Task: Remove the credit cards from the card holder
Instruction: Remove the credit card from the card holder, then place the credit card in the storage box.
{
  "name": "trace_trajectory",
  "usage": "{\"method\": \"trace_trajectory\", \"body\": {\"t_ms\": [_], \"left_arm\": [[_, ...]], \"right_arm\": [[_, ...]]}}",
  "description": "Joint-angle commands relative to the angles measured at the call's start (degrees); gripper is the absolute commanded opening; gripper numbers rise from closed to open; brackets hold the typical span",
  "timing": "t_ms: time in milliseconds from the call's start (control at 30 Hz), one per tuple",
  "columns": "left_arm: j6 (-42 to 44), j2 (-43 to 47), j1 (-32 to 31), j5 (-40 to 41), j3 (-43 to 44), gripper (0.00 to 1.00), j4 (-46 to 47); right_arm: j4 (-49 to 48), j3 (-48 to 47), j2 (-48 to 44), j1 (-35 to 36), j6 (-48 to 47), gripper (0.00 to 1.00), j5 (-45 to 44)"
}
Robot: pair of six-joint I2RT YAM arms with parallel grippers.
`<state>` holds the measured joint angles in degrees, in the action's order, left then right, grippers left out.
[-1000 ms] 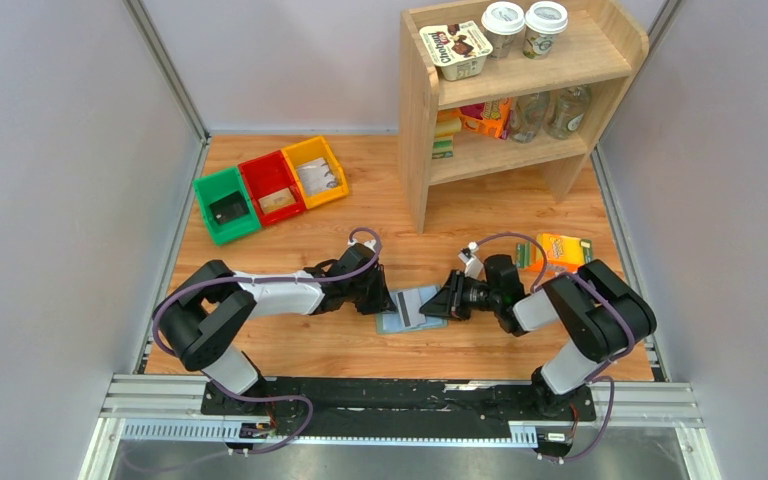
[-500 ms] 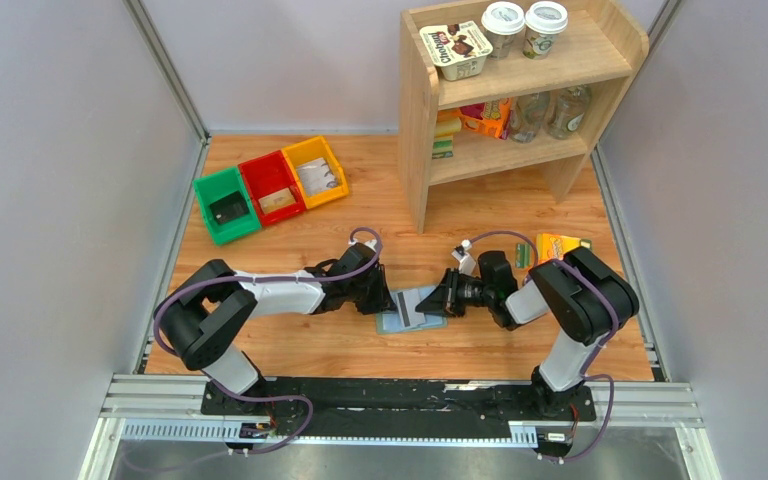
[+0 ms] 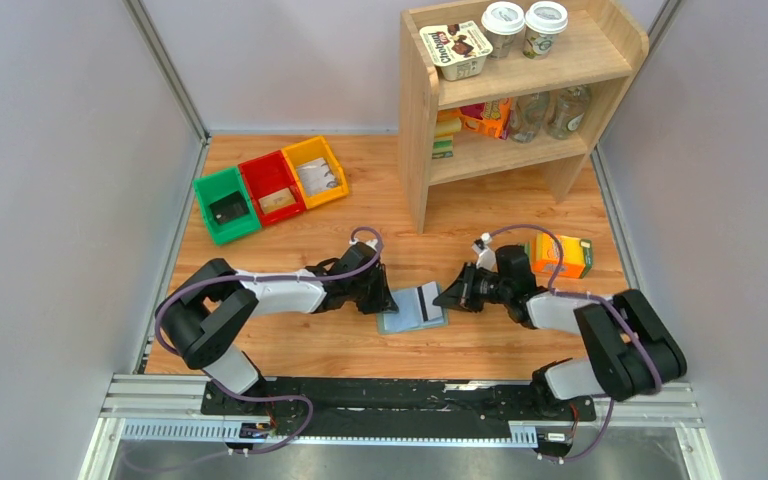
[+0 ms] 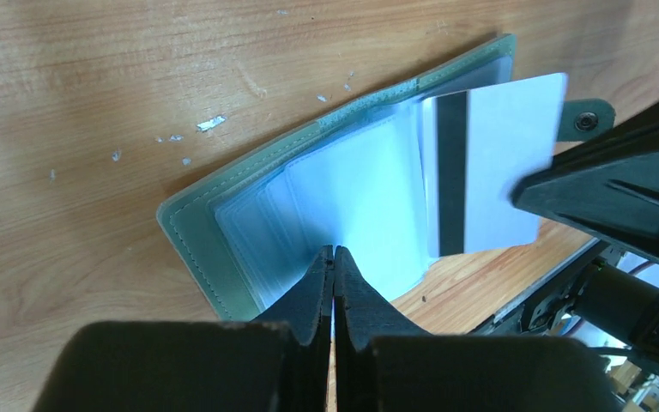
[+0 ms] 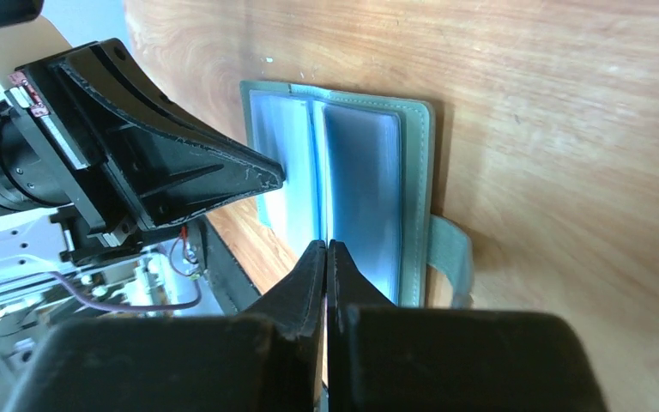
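Observation:
The card holder [image 3: 398, 323] lies open and flat on the wooden table, grey-green outside with pale blue sleeves [image 4: 352, 180] inside. My left gripper [image 4: 334, 252] is shut, its tips resting on the holder's inner panel [image 5: 285, 146] from the left. A white credit card [image 4: 502, 146] with a black stripe sticks out over the right leaf toward the tab [image 5: 451, 257]. My right gripper [image 5: 326, 245] is shut on that card's right edge, and its own view shows the card [image 5: 317, 172] edge-on. From above, the two grippers [image 3: 382, 300] [image 3: 447, 298] face each other across the holder.
An orange carton with green ends [image 3: 560, 254] lies just behind the right arm. A wooden shelf unit [image 3: 520, 100] with cups and packets stands at the back right. Green [image 3: 227, 205], red [image 3: 272, 187] and yellow [image 3: 316, 170] bins sit at the back left.
My right gripper closed on the striped card and drew back to the right, sliding the card farther over the right leaf. The right elbow swung out and down. The left arm stayed put.

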<state>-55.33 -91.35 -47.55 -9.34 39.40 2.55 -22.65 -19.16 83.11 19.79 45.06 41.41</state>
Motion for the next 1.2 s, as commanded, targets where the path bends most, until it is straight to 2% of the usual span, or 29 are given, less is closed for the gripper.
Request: {"method": "trace_trajectory", "body": {"t_ms": [0,67,167,233,367,533,667,867,1000,1167], "left_arm": [[1.8,0.5,0.0,2.2,2.1,0.00,-8.2],[2.3,2.9,0.5,2.2,3.4,0.08,-10.1],[3.1,7.5,1.4,3.1,5.2,0.30,-13.2],[3.5,11.4,2.6,3.1,6.1,0.39,-15.9],[3.2,21.6,6.2,1.6,7.0,0.50,-20.5],[1.9,29.9,9.8,-0.2,8.6,0.60,-26.7],[-0.1,34.0,10.3,-2.6,9.3,0.61,-28.9],[-3.0,36.0,10.3,-5.5,10.4,0.61,-30.4],[-5.4,35.5,10.3,-8.1,10.7,0.61,-29.4],[-8.6,35.1,10.3,-12.2,9.7,0.61,-25.2]], "right_arm": [[17.4,-2.9,-9.3,-0.7,-8.0,0.00,-7.9],[22.4,-4.4,-13.7,-0.6,-9.8,0.00,-9.8],[30.4,-7.1,-20.6,0.5,-12.1,0.00,-13.5],[34.6,-8.8,-24.5,2.5,-13.2,0.00,-16.5],[39.6,-12.5,-30.0,9.5,-16.4,0.00,-25.4],[43.5,-18.1,-32.1,23.5,-22.0,0.00,-44.5],[42.6,-20.7,-31.7,37.0,-28.0,0.00,-59.6],[35.5,-21.7,-28.7,55.5,-40.5,0.00,-81.2],[30.0,-22.8,-24.1,63.2,-49.9,0.00,-91.0],[25.1,-24.4,-17.2,68.5,-58.1,0.00,-98.3]]}}
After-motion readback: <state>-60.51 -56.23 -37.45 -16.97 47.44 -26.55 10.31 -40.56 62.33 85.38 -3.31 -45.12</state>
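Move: The right hand already pinches the credit card, whose middle lies about 2 cm to its left and almost level with it; the open card holder's middle is some 5 cm left, 1 cm back and 3 cm below. From the left hand, its shut fingertips on the clear sleeves, the card is about 7 cm right and 1 cm ahead, the holder's middle 4 cm right and level fore and aft. The yellow box stands roughly 26 cm ahead of the left hand and 15 cm left. The right hand keeps its pinch on the credit card, draws it a further 2.5 cm to the right off the sleeves while starting to rise, then carries it up about 14 cm in all, swinging back left over the holder and some 6 cm back towards the base as the wrist rolls about 90 degrees and the fingers swing round to point more forward. Meanwhile the left fingertips lift off the sleeves and open a little past half, that hand climbing about 18 cm and drifting 6 cm left, to hang open near the raised card. ##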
